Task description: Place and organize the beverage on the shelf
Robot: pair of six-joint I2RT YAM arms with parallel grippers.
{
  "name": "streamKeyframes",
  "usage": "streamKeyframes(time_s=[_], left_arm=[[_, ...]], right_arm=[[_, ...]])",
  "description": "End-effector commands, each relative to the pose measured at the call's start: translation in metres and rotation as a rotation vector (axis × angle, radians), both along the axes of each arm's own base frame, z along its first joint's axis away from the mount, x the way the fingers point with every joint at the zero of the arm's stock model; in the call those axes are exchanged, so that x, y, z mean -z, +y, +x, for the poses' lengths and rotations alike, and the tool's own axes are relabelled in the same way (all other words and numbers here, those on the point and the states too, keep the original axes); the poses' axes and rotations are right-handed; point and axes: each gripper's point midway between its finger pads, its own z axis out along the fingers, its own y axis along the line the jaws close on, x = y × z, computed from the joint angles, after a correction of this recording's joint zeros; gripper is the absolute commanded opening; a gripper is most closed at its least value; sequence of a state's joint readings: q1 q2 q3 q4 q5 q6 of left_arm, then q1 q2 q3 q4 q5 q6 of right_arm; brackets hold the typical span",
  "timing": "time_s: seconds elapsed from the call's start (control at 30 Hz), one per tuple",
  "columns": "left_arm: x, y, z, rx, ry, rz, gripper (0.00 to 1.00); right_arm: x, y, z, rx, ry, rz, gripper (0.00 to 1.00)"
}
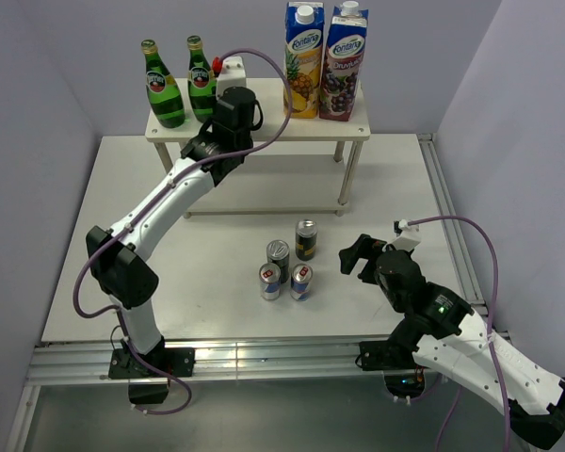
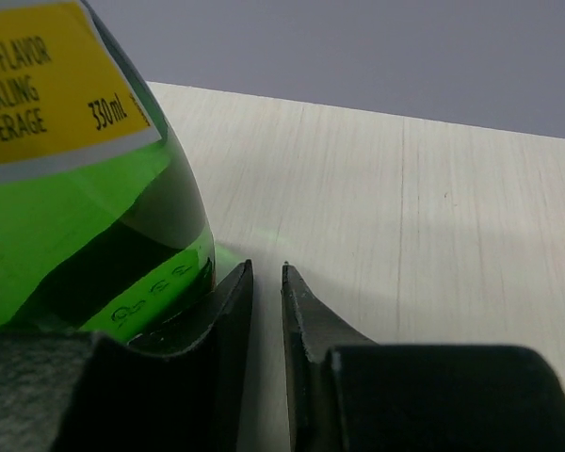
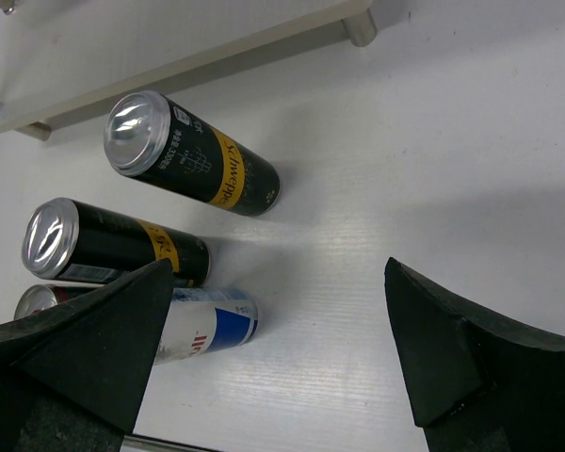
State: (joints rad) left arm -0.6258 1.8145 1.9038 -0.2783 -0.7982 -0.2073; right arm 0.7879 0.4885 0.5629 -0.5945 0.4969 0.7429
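Note:
Two green glass bottles stand at the left end of the shelf's top board. My left gripper sits low on that board just right of the second bottle. In the left wrist view its jaws are slightly open with nothing between them, and the left finger lies against the bottle's base. Two dark slim cans and two blue-silver cans stand on the table. My right gripper hangs open to their right, holding nothing.
Two tall juice cartons take up the right end of the top board. The shelf's lower board and a leg lie just beyond the cans. Metal rails run along the table's near edge and right edge.

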Motion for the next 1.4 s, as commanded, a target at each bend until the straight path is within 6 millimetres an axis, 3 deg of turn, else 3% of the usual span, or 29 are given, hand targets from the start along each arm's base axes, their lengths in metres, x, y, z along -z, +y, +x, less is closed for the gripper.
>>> streamKeyframes(time_s=[0.0, 0.1, 0.27, 0.33, 0.4, 0.43, 0.47, 0.5, 0.53, 0.57, 0.6, 0.63, 0.67, 0.7, 0.73, 0.77, 0.8, 0.83, 0.93, 1.03, 1.07, 1.1, 1.13, 1.2, 1.23, 1.3, 1.37], left_arm=[[-0.022, 0.005, -0.007, 0.014, -0.049, -0.051, 0.26], [-0.026, -0.001, -0.014, 0.062, -0.050, -0.077, 0.35], [-0.029, -0.016, -0.040, 0.142, -0.051, -0.098, 0.32], [-0.030, -0.024, -0.055, 0.162, -0.038, -0.106, 0.32], [-0.018, -0.029, -0.070, 0.173, 0.002, -0.094, 0.31], [-0.025, -0.026, -0.081, 0.173, -0.010, -0.125, 0.30], [-0.008, -0.026, -0.088, 0.180, 0.020, -0.108, 0.32], [-0.003, -0.030, -0.100, 0.196, 0.029, -0.107, 0.32], [-0.011, -0.022, -0.114, 0.187, 0.010, -0.138, 0.33], [0.010, -0.025, -0.127, 0.201, 0.043, -0.117, 0.37], [0.013, -0.023, -0.136, 0.206, 0.047, -0.125, 0.41], [0.009, -0.013, -0.153, 0.209, 0.045, -0.161, 0.57], [0.030, -0.015, -0.166, 0.225, 0.084, -0.147, 0.64], [0.025, -0.008, -0.181, 0.236, 0.075, -0.210, 0.71], [0.035, -0.006, -0.191, 0.256, 0.103, -0.214, 0.81], [0.056, -0.010, -0.205, 0.289, 0.147, -0.204, 0.84], [0.054, -0.007, -0.217, 0.311, 0.144, -0.256, 0.86], [0.063, -0.006, -0.227, 0.332, 0.171, -0.250, 0.99], [0.095, -0.008, -0.259, 0.396, 0.243, -0.260, 0.99], [0.111, -0.022, -0.289, 0.510, 0.288, -0.321, 0.99], [0.131, -0.027, -0.299, 0.541, 0.318, -0.317, 0.99], [0.136, -0.029, -0.306, 0.559, 0.330, -0.355, 0.99], [0.160, -0.030, -0.313, 0.568, 0.365, -0.337, 0.99], [0.167, -0.042, -0.327, 0.626, 0.367, -0.390, 0.99], [0.183, -0.044, -0.334, 0.640, 0.379, -0.380, 0.99], [0.183, -0.058, -0.350, 0.703, 0.363, -0.424, 0.99], [0.196, -0.066, -0.364, 0.748, 0.372, -0.409, 0.99]], right_arm=[[-0.004, -0.001, 0.003, 0.021, -0.022, 0.011, 1.00], [-0.004, -0.001, 0.003, 0.023, -0.024, 0.012, 1.00], [-0.004, 0.000, 0.004, 0.023, -0.023, 0.011, 1.00], [-0.003, -0.001, 0.004, 0.023, -0.021, 0.009, 1.00], [-0.003, -0.001, 0.004, 0.023, -0.021, 0.009, 1.00], [-0.004, -0.001, 0.004, 0.024, -0.023, 0.011, 1.00], [-0.004, -0.001, 0.003, 0.023, -0.023, 0.012, 1.00], [-0.004, -0.001, 0.003, 0.023, -0.025, 0.013, 1.00], [-0.005, -0.001, 0.003, 0.021, -0.027, 0.016, 1.00], [-0.005, 0.000, 0.003, 0.019, -0.030, 0.018, 1.00], [-0.005, 0.000, 0.003, 0.019, -0.029, 0.017, 1.00], [-0.004, 0.000, 0.003, 0.020, -0.024, 0.014, 1.00], [-0.004, 0.000, 0.004, 0.020, -0.025, 0.011, 1.00], [-0.004, 0.000, 0.003, 0.017, -0.022, 0.010, 1.00], [-0.003, 0.000, 0.004, 0.019, -0.021, 0.008, 1.00], [-0.003, 0.001, 0.004, 0.018, -0.022, 0.007, 1.00], [-0.003, 0.001, 0.005, 0.019, -0.023, 0.008, 1.00], [-0.003, 0.002, 0.005, 0.018, -0.019, 0.004, 1.00], [-0.001, 0.002, 0.005, 0.015, -0.011, -0.002, 1.00], [-0.001, 0.002, 0.006, 0.017, -0.013, -0.003, 1.00], [-0.001, 0.002, 0.006, 0.017, -0.013, -0.003, 1.00], [-0.001, 0.002, 0.006, 0.018, -0.013, -0.002, 1.00], [0.000, 0.002, 0.005, 0.017, -0.009, -0.005, 1.00], [-0.001, 0.002, 0.006, 0.019, -0.008, -0.006, 1.00], [0.000, 0.002, 0.005, 0.019, -0.004, -0.008, 1.00], [0.000, 0.002, 0.005, 0.017, -0.004, -0.009, 1.00], [0.000, 0.002, 0.005, 0.016, -0.002, -0.010, 1.00]])
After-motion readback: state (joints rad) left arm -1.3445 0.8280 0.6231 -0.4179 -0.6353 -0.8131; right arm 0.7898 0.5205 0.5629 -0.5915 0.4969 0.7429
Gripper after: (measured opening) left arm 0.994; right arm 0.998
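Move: The front-left Red Bull can stands on the table about 31 cm back from the left hand, 10 cm to its right and 30 cm below. From that can, a Schweppes can is some 6 cm farther out and 3 cm right, and the other Red Bull can about 8 cm right, level with it. The second green bottle is right beside the hand on the shelf, about 4 cm left. From the right hand, the front-left can lies about 23 cm left, 2 cm back and 10 cm below. Backwards, away from the second green bottle and off the shelf top, the left hand draws out nearly level at first, then sinks steeply towards the front-left Red Bull can: about 35 cm back and over 20 cm down. On the way its nearly shut fingers open wide, and the wrist swings some 40 degrees clockwise and tips down. ##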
